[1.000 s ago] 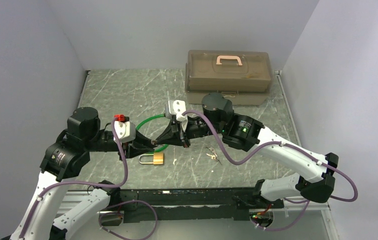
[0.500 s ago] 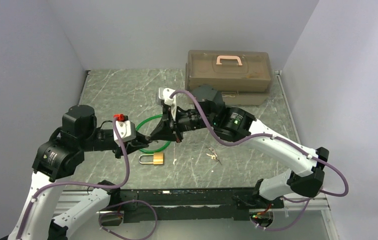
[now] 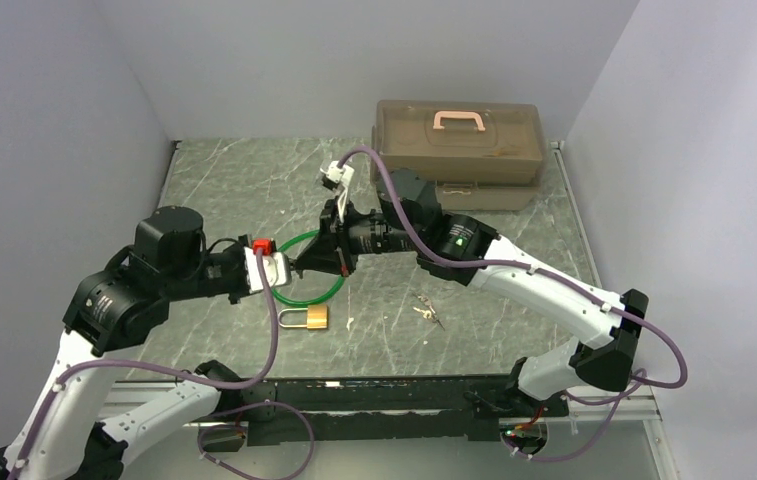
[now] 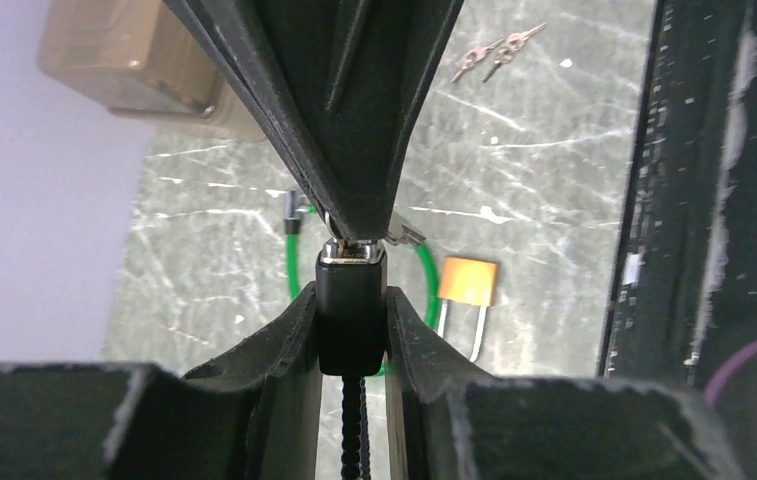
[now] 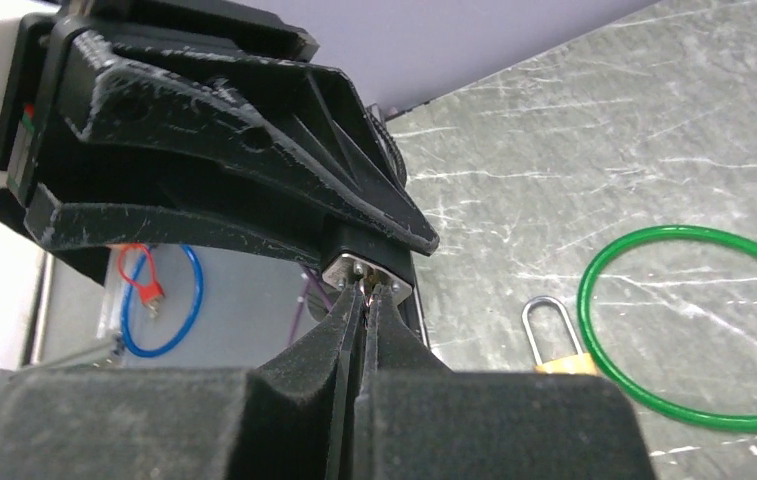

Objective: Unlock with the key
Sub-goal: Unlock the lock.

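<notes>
Keys lie in a small silver bunch (image 3: 424,310) (image 4: 499,58) on the table, right of the brass padlock (image 3: 309,318) (image 4: 467,282) (image 5: 546,320), and neither gripper touches either one. Above the table, my left gripper (image 3: 287,268) (image 4: 352,300) is shut on a small black block (image 4: 352,325) with a silver cap (image 5: 354,268) and a black cord. My right gripper (image 3: 302,265) (image 5: 366,295) is shut, its tips against that cap. A thin glint shows between the tips; what it is I cannot tell.
A green ring (image 3: 329,292) (image 4: 294,262) (image 5: 694,235) lies on the table under the two grippers, just behind the padlock. A brown toolbox with a pink handle (image 3: 457,140) stands at the back right. Grey walls close in both sides.
Both grippers, still tip to tip, have shifted a little left and toward the back. The right wrist has swung up and back; the left wrist has turned. Padlock and keys lie unmoved.
</notes>
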You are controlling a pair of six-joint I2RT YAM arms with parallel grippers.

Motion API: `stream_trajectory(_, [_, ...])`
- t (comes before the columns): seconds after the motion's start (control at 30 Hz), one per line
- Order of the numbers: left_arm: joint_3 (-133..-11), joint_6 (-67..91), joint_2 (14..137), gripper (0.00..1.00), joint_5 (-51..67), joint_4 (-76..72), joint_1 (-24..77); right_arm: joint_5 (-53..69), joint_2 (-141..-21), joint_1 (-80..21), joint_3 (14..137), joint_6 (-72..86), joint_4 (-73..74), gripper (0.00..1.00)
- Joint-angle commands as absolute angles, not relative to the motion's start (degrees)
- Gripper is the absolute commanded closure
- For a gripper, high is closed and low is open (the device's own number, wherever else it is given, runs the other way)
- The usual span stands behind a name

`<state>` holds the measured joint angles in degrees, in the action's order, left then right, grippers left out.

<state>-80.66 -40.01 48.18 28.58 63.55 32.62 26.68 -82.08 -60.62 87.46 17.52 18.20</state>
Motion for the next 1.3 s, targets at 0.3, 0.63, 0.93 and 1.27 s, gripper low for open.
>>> stream_trajectory(0.3, [-74.26, -58.85, 41.70, 1.00, 16.40, 36.47, 42.53, 35.56, -83.72, -54.55, 81.24, 41.92, 4.04, 1.00])
stream_trajectory(0.63, [-62.00, -76.69, 34.24, 1.00, 9.46, 24.39, 49.74, 42.88, -84.46, -52.29, 78.41, 54.15, -5.40, 1.00])
stream_trajectory(0.93, [-59.43, -79.53, 32.56, 1.00, 6.18, 22.08, 51.84, 45.52, -83.41, -51.64, 78.33, 56.56, -7.08, 0.81])
stream_trajectory(1.27, [-61.68, -73.25, 32.13, 1.00, 5.58, 26.59, 51.73, 41.52, -74.26, -49.15, 79.54, 44.61, 4.05, 0.29])
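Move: The left fingers still hold the black cable lock, and its inserted key is about 4 cm to that hand's right, level ahead and in height. From the left hand the brass padlock lies on the table some 2 cm ahead, 1 cm right and 33 cm below; the green cable is roughly 13 cm ahead, 1 cm right and 34 cm below. The right fingers are already shut on the key, with the lock's middle about 3 cm to their left at their height. Travelling forward together by 2 to 3 cm, the hands counter-twist key and lock: the left, keeping its grip, rises about 5 cm and swings its fingers some 55 degrees from slanting down to level, while the right, pinching the key, rolls some 30 degrees the other way, clockwise looking along its fingers. Then the right opens wide, lets go of the key and eases right. ##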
